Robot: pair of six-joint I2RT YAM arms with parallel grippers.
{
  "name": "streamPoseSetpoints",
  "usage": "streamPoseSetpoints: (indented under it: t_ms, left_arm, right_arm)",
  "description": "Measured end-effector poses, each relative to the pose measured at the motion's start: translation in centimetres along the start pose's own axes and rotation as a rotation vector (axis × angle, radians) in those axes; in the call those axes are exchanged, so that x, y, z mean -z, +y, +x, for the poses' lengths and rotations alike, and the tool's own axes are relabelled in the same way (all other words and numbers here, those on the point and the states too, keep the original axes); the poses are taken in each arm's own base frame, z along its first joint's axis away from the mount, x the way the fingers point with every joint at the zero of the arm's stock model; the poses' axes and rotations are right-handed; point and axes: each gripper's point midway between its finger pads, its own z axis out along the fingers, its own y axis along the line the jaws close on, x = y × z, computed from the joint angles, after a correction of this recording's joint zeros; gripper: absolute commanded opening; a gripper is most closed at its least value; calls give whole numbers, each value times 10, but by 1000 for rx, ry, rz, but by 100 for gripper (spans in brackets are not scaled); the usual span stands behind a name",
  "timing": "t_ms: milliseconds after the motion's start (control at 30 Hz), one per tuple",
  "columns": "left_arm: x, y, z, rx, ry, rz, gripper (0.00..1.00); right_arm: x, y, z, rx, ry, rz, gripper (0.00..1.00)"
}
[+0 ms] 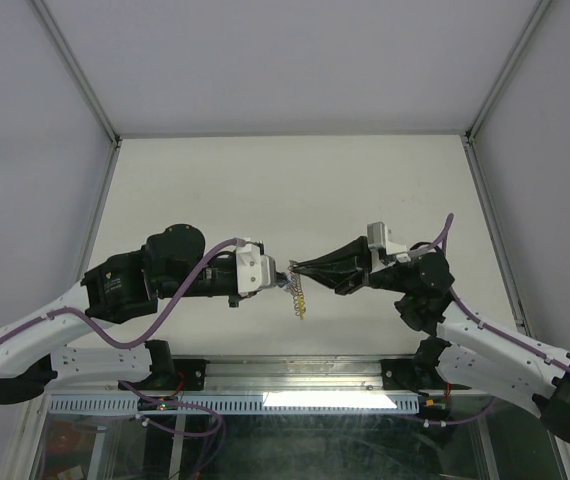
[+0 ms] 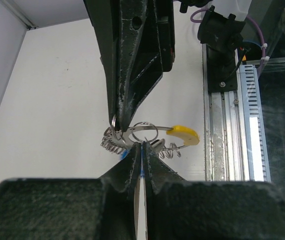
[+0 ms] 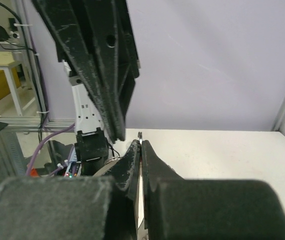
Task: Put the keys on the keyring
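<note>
Both grippers meet tip to tip above the table's near middle. My left gripper (image 1: 285, 273) (image 2: 140, 146) is shut on a key whose blue head (image 2: 124, 153) peeks out between the fingers. The keyring (image 1: 299, 298) (image 2: 147, 131), silvery with coiled ribs and a yellow segment (image 2: 183, 135), hangs just past those tips. My right gripper (image 1: 298, 268) (image 2: 117, 123) reaches in from the opposite side and is shut on the ring's thin metal edge (image 3: 140, 135). In the right wrist view the left gripper's fingers (image 3: 100, 75) loom overhead. Other keys cannot be told apart.
The white table (image 1: 295, 190) lies below the hanging ring. A metal rail (image 1: 295, 375) (image 2: 222, 135) runs along the near edge by the arm bases. Grey enclosure walls (image 1: 25, 120) stand at the left, right and back.
</note>
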Motion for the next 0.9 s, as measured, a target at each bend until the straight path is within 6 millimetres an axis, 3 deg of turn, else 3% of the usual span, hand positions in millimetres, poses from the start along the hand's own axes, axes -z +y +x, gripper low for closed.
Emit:
streamPoseSetpoints:
  t_ms: [467, 700, 900]
  left_arm:
    - [-7, -1, 9, 7, 38, 10, 6]
    - [5, 8, 3, 4, 5, -56, 34]
    - [30, 25, -7, 28, -85, -193, 49]
  right_arm:
    - [-1, -11, 9, 3, 73, 45, 0]
    - [-1, -12, 9, 12, 72, 48, 0]
    - [2, -20, 20, 11, 132, 89, 0]
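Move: The blue key sits right at the left fingertips, about 1 cm to the right and 1 cm below the hand point. The keyring hangs with its middle roughly 2 cm back, 3 cm right and 3 cm down from there, and its yellow sleeve some 5 cm back, 3 cm right and 4 cm below. From the right hand, which pinches the keyring's end, the key is about 2 cm back, 1 cm left and 2 cm below. The blue key is let go beside the keyring: the left fingers, nearly shut around it, first sink about 1 cm, then spread to almost half open while the hand backs off left and up, around 3 cm each, drifting forward and turning slightly counter-clockwise. The right hand keeps its pinch on the keyring, easing about 2 cm forward and 2 cm down, its fingertips tilting slightly downward. ##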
